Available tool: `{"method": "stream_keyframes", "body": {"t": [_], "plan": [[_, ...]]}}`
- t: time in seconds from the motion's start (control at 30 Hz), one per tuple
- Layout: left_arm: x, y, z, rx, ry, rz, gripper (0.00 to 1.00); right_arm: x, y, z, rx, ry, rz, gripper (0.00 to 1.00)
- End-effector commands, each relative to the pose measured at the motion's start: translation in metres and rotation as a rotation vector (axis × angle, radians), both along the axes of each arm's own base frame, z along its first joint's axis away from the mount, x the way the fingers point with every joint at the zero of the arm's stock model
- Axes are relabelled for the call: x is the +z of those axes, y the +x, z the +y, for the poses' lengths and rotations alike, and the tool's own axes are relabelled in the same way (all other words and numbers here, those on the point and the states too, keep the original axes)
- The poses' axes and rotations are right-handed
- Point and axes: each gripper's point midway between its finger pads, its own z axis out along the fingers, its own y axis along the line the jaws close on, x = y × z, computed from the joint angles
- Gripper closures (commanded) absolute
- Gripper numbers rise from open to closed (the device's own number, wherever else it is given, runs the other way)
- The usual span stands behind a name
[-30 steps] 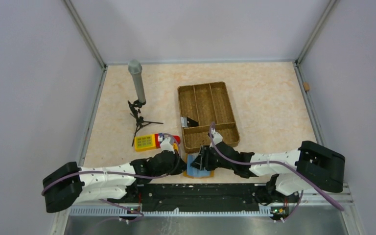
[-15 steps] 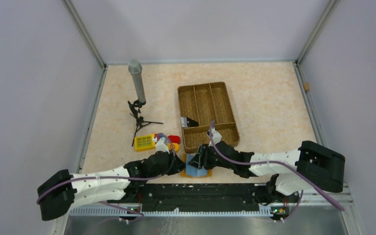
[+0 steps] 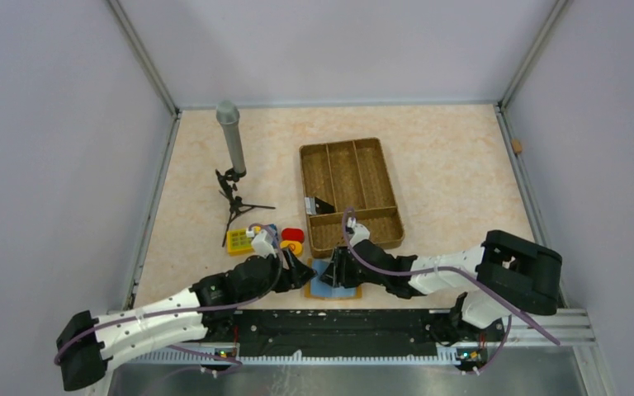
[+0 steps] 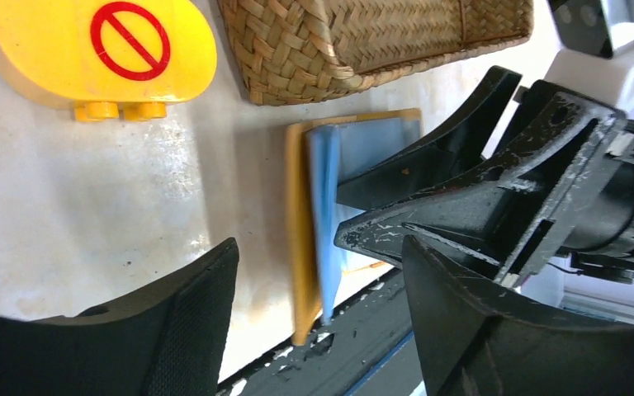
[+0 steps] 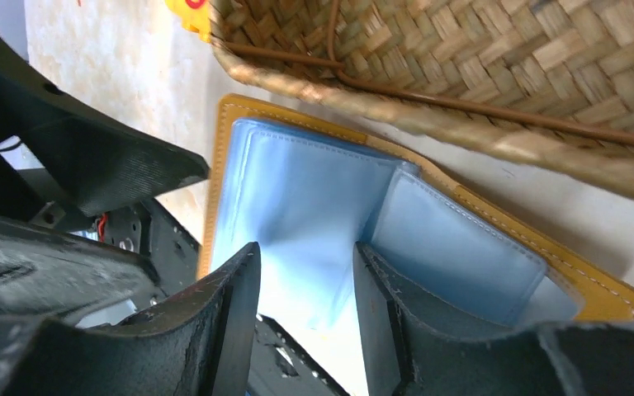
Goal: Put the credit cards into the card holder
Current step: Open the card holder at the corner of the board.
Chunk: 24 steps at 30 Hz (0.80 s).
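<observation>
The card holder [image 3: 328, 289] lies open at the table's near edge, tan-orange outside, light blue inside. My right gripper [image 3: 333, 271] reaches into it from the right. In the right wrist view its fingers stand apart over the blue lining [image 5: 297, 190], gripper [image 5: 305, 260] open. In the left wrist view my left gripper [image 4: 320, 247] is open, its jaws straddling the holder's left edge [image 4: 301, 247] without touching it. A blue flap [image 4: 326, 198] stands upright against a right fingertip [image 4: 363, 235]. No credit cards show plainly.
The woven divided tray [image 3: 380, 177] sits just behind the card holder, with a small black item [image 3: 320, 204] in it. A yellow toy with a red no-entry sign [image 4: 103, 49] and a yellow keypad [image 3: 238, 240] lie to the left. A microphone on a tripod [image 3: 231, 140] stands at the back left.
My left gripper has opened from shut, and the left arm has lifted a little and swung further left at its base. The right gripper has stayed inside the card holder.
</observation>
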Motion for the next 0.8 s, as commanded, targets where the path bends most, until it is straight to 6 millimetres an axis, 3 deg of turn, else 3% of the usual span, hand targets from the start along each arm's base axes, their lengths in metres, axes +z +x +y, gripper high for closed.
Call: {"method": "stream_keyframes", "body": {"t": [0.0, 0.13, 0.33, 0.6, 0.77], "plan": [[-0.006, 0.001, -0.002, -0.025, 0.030, -0.012, 0.25, 0.004, 0.001, 0.015, 0.024, 0.005, -0.015, 0.55], [-0.018, 0.003, -0.002, -0.024, 0.085, 0.018, 0.26, -0.001, 0.001, 0.008, 0.002, -0.021, -0.009, 0.55], [-0.022, 0.003, -0.014, -0.052, 0.064, 0.027, 0.40, -0.004, -0.001, 0.003, -0.008, -0.028, 0.000, 0.55], [-0.042, 0.000, -0.013, -0.042, 0.076, 0.074, 0.79, -0.007, -0.005, -0.010, -0.033, -0.072, 0.019, 0.55], [-0.045, 0.000, -0.016, -0.047, 0.088, 0.089, 0.96, -0.009, -0.005, -0.026, -0.074, -0.101, 0.030, 0.55]]}}
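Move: The left hand, fingers wide apart, has the card holder's left edge about 5 cm below it and 1 cm to its right. The yellow block sits some 7 cm farther out and 5 cm to that hand's left; the basket's middle is about 18 cm ahead and 9 cm to its right. From the right hand, already down at the holder's fold, that edge lies about 6 cm to the left, level in reach and about 1 cm lower. The left hand drops about 4.5 cm onto the card holder's left edge, drifting about a centimetre to its right in the second half, while its fingers go from wide open to nearly shut and the tips come to the margin where orange border meets blue pocket. The right hand stays within a centimetre of its place, fingers still half open, and keeps its tips on the holder beside the fold, so the left leaf can be worked against it. ##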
